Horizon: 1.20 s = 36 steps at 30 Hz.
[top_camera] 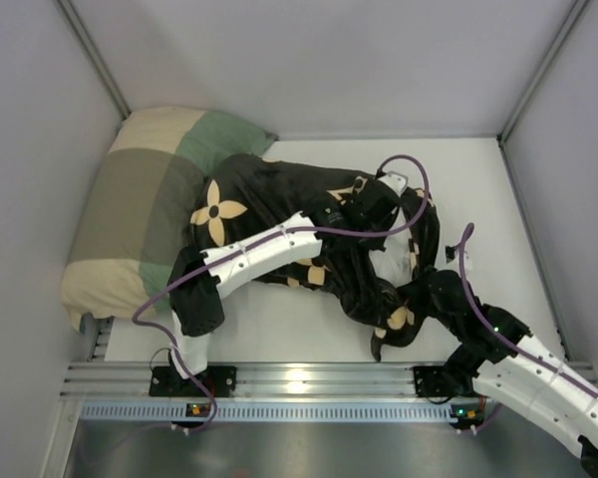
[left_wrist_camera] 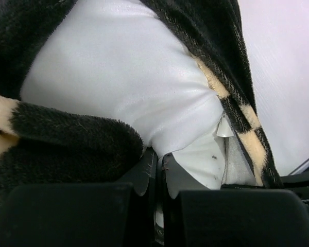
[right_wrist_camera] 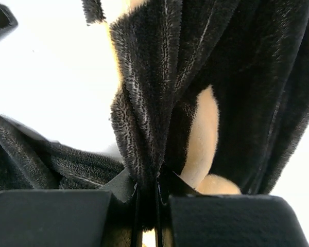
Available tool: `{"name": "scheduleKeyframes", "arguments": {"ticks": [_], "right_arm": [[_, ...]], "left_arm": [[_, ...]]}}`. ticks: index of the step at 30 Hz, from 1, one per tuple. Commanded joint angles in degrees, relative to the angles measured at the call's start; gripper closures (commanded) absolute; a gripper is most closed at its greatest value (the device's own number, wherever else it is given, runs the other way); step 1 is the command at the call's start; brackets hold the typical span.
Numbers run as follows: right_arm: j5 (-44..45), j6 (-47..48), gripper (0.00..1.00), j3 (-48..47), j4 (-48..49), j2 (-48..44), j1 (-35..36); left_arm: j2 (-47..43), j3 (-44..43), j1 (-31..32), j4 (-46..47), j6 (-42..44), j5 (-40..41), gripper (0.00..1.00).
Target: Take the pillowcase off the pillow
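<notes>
The black pillowcase (top_camera: 279, 214) with tan flower motifs lies crumpled across the middle of the table, still around the white pillow (top_camera: 391, 257), which shows at the open right end. My left gripper (top_camera: 376, 211) reaches over the case to that opening. In the left wrist view the left gripper (left_wrist_camera: 158, 159) is shut on a fold of the white pillow (left_wrist_camera: 123, 77), with the furry pillowcase (left_wrist_camera: 67, 139) beside it. My right gripper (top_camera: 431, 291) is at the case's right edge. In the right wrist view the right gripper (right_wrist_camera: 148, 180) is shut on a gathered bunch of the pillowcase (right_wrist_camera: 159, 87).
A green, beige and olive patchwork pillow (top_camera: 145, 214) lies at the far left, partly under the case. White walls close in the table (top_camera: 478, 189) on three sides. A metal rail (top_camera: 299, 380) runs along the near edge. The case's zipper pull (left_wrist_camera: 224, 127) hangs at the opening.
</notes>
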<state>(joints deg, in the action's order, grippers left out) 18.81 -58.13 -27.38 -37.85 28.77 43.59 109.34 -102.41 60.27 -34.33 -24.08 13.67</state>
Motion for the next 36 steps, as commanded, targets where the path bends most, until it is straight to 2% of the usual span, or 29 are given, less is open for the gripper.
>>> {"name": "scheduleKeyframes", "arguments": {"ticks": [1, 5, 9, 12, 14, 20, 23, 25, 27, 28, 30, 31, 34, 36], "right_arm": [[-5.7, 0.0, 1.0, 3.2, -3.9, -0.2, 0.6], [-9.0, 1.6, 1.0, 4.7, -0.2, 2.7, 0.7], [-13.2, 4.6, 1.0, 5.8, 10.3, 10.1, 4.1], [-13.1, 5.2, 1.0, 4.1, 15.5, 15.1, 10.1], [-10.2, 3.2, 1.0, 2.9, 15.6, 18.7, 13.8], [-10.8, 2.7, 1.0, 4.9, 22.0, 27.2, 14.9], [-9.1, 2.5, 1.0, 5.3, 21.8, 27.1, 14.9], [-7.3, 2.6, 1.0, 5.6, 20.8, 23.7, 14.9], [-6.1, 2.2, 0.84, 5.3, 19.2, 18.5, 14.9], [-4.8, 2.2, 0.65, 4.9, 18.3, 16.8, 14.7], [-4.5, 2.1, 0.54, 3.5, 16.3, 13.4, 13.3], [-4.8, 2.1, 0.52, 2.9, 15.8, 13.1, 12.4], [-9.1, 4.1, 0.38, 0.8, 15.3, 14.9, 7.6], [-11.0, 5.7, 0.35, -0.7, 15.3, 17.6, 4.5]], "left_arm": [[-5.8, -9.5, -6.9, 4.4, 3.5, 6.9, 1.0], [-6.1, -13.7, -9.7, 4.1, 2.9, 2.8, 1.0], [-4.1, -16.9, -10.4, 3.8, 2.0, 1.2, 1.0], [-2.2, -17.6, -10.7, 3.9, 0.6, 0.1, 1.0], [-0.8, -17.7, -11.0, 4.7, -0.5, -0.7, 1.0], [1.7, -18.7, -13.3, 6.3, -3.6, -5.1, 1.0], [2.1, -18.6, -14.2, 6.2, -3.5, -5.8, 1.0], [1.6, -17.1, -14.6, 6.3, -3.2, -6.4, 1.0], [0.7, -15.1, -14.7, 6.4, -3.2, -7.1, 1.0], [-0.3, -12.3, -14.7, 7.2, -3.3, -7.7, 1.0], [-2.7, -8.1, -14.5, 9.6, -4.0, -10.0, 1.0], [-3.6, -3.8, -14.4, 11.2, -4.4, -10.3, 1.0], [-5.5, 0.4, -14.3, 15.6, -6.2, -12.4, 1.0], [-5.7, 1.5, -14.1, 16.5, -6.6, -13.4, 1.0]]}}
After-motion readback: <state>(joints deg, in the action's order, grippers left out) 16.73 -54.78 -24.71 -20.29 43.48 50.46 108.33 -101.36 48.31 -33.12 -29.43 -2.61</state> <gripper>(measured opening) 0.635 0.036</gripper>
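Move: The left hand already pinches the white pillow at the pillowcase mouth, with the exposed white part about 9 cm below it and practically level with it otherwise. The black pillowcase body lies some 22 cm to its left and 2 cm ahead. The right hand already grips the near rim. From it, the exposed pillow is about 11 cm ahead and 1 cm left, 3 cm lower, and the case's loose corner 9 cm back and 4 cm left, 8 cm lower. Forward and to the left, about 5 cm in all, the left hand draws the pinched pillow, first lifting it some 4 cm, then sinking nearly as far and tipping down while its fingers stay shut. The right hand sweeps the held rim about 8 cm left towards the case body, lowers it 4 cm, then opens around the cloth and backs off 3 cm to the right, rising slightly. ##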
